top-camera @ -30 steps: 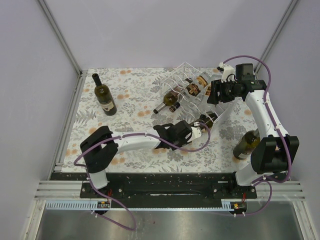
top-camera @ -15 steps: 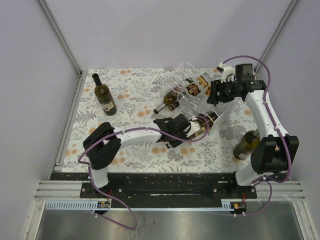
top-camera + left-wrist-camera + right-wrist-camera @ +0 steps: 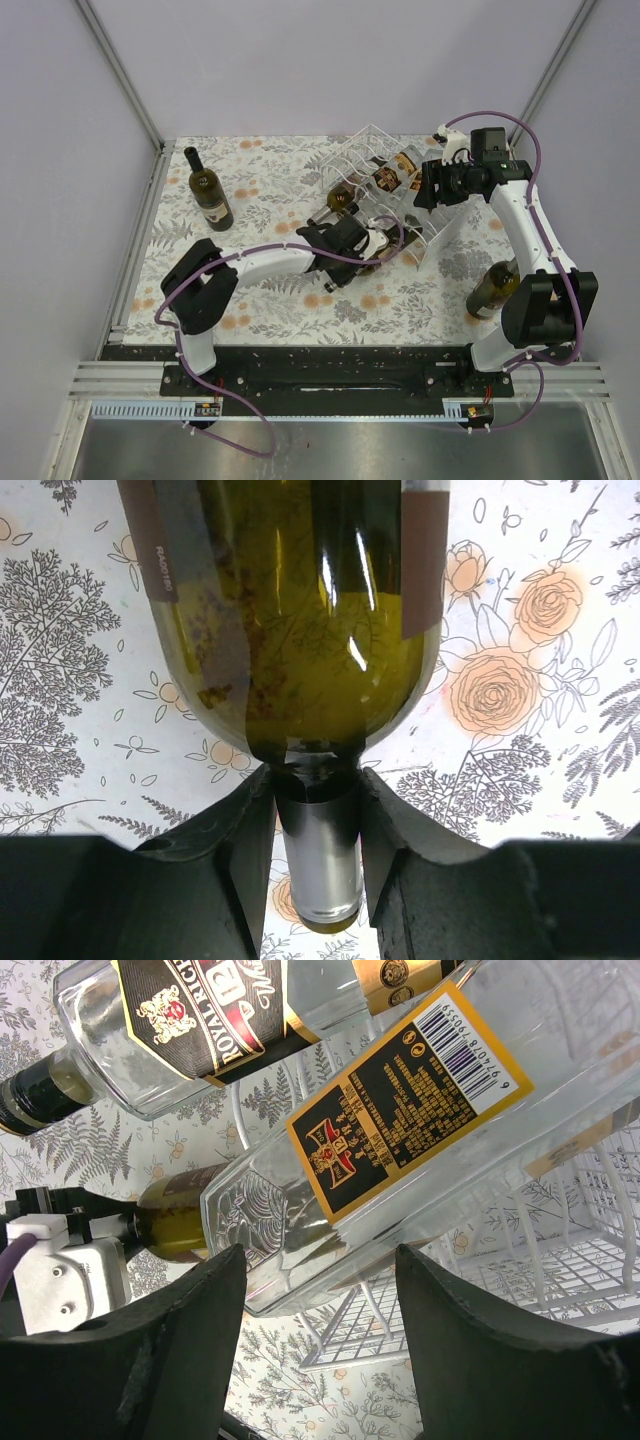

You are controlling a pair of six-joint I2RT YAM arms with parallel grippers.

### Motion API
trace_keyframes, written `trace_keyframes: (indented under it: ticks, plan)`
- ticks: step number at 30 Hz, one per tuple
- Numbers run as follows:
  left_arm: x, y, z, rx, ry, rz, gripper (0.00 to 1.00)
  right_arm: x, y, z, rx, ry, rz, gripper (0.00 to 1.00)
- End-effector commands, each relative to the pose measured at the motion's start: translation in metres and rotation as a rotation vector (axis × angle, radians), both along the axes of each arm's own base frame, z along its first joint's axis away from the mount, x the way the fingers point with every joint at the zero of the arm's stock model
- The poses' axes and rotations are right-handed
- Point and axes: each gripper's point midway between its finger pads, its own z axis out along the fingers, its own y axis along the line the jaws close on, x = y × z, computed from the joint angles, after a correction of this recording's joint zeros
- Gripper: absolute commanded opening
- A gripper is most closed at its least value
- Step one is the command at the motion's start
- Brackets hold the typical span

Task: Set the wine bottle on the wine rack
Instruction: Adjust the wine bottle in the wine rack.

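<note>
In the left wrist view my left gripper (image 3: 318, 810) is shut on the silver-capped neck of the olive-green wine bottle (image 3: 300, 630), whose body stretches away over the flowered cloth. From above, the left gripper (image 3: 368, 242) holds it low at the front of the clear wine rack (image 3: 365, 150). The right wrist view shows the same wine bottle (image 3: 170, 1228) lying under a clear, yellow-labelled bottle (image 3: 400, 1130) on the wine rack (image 3: 590, 1250). My right gripper (image 3: 320, 1300) is open, its fingers (image 3: 180, 1340) on either side of that clear bottle's base.
A dark-labelled bottle (image 3: 180, 1020) also lies on the rack, its neck (image 3: 335, 205) sticking out to the left. A green bottle (image 3: 208, 188) stands on the cloth at far left. Another green bottle (image 3: 493, 287) stands by the right arm's base.
My left gripper has carried the wine bottle away from the near edge and leftward, along the rack's front. The right arm has not moved.
</note>
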Motion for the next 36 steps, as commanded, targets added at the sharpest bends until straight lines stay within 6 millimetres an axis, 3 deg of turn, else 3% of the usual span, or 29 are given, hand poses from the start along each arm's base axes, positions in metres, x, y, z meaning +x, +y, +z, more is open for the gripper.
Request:
trace_keyframes:
  ticks: [1, 15, 28, 36]
  plan:
    - [0.005, -0.032, 0.054, -0.166, -0.023, -0.035, 0.0, -0.018, -0.008, -0.022, -0.065, 0.086, 0.001, 0.68]
    - [0.012, -0.066, 0.055, -0.22, 0.101, -0.021, 0.0, -0.02, -0.008, -0.021, -0.066, 0.085, 0.002, 0.68]
    - [0.037, -0.074, 0.058, -0.255, 0.11, 0.044, 0.0, -0.02, -0.009, -0.021, -0.067, 0.086, 0.001, 0.68]
    - [0.05, -0.082, 0.05, -0.245, 0.101, 0.07, 0.0, -0.02, -0.009, -0.022, -0.067, 0.09, 0.001, 0.68]
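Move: My left hand already holds the wine bottle by its neck, the body reaching into the wine rack. The rack's lowest slot, where it is going, has its middle about 13 cm to the right and 9 cm ahead, roughly 2 cm higher. The other wine bottle lies some 17 cm straight ahead; the labelled clear bottle is about 20 cm ahead and 11 cm right, 6 cm up. From my right hand the slot is some 6 cm left, 6 cm back and 15 cm below. Keeping my left fingers closed on the wine bottle's neck, I lift about 3 cm while swinging right, then ease forward about 3 cm and a little farther right at much the same height, driving the bottle base-first deeper into the rack's lowest slot, about 7 cm in all. My wrist tilts some 10 degrees, so the fingers lean more to the right and less forward. ##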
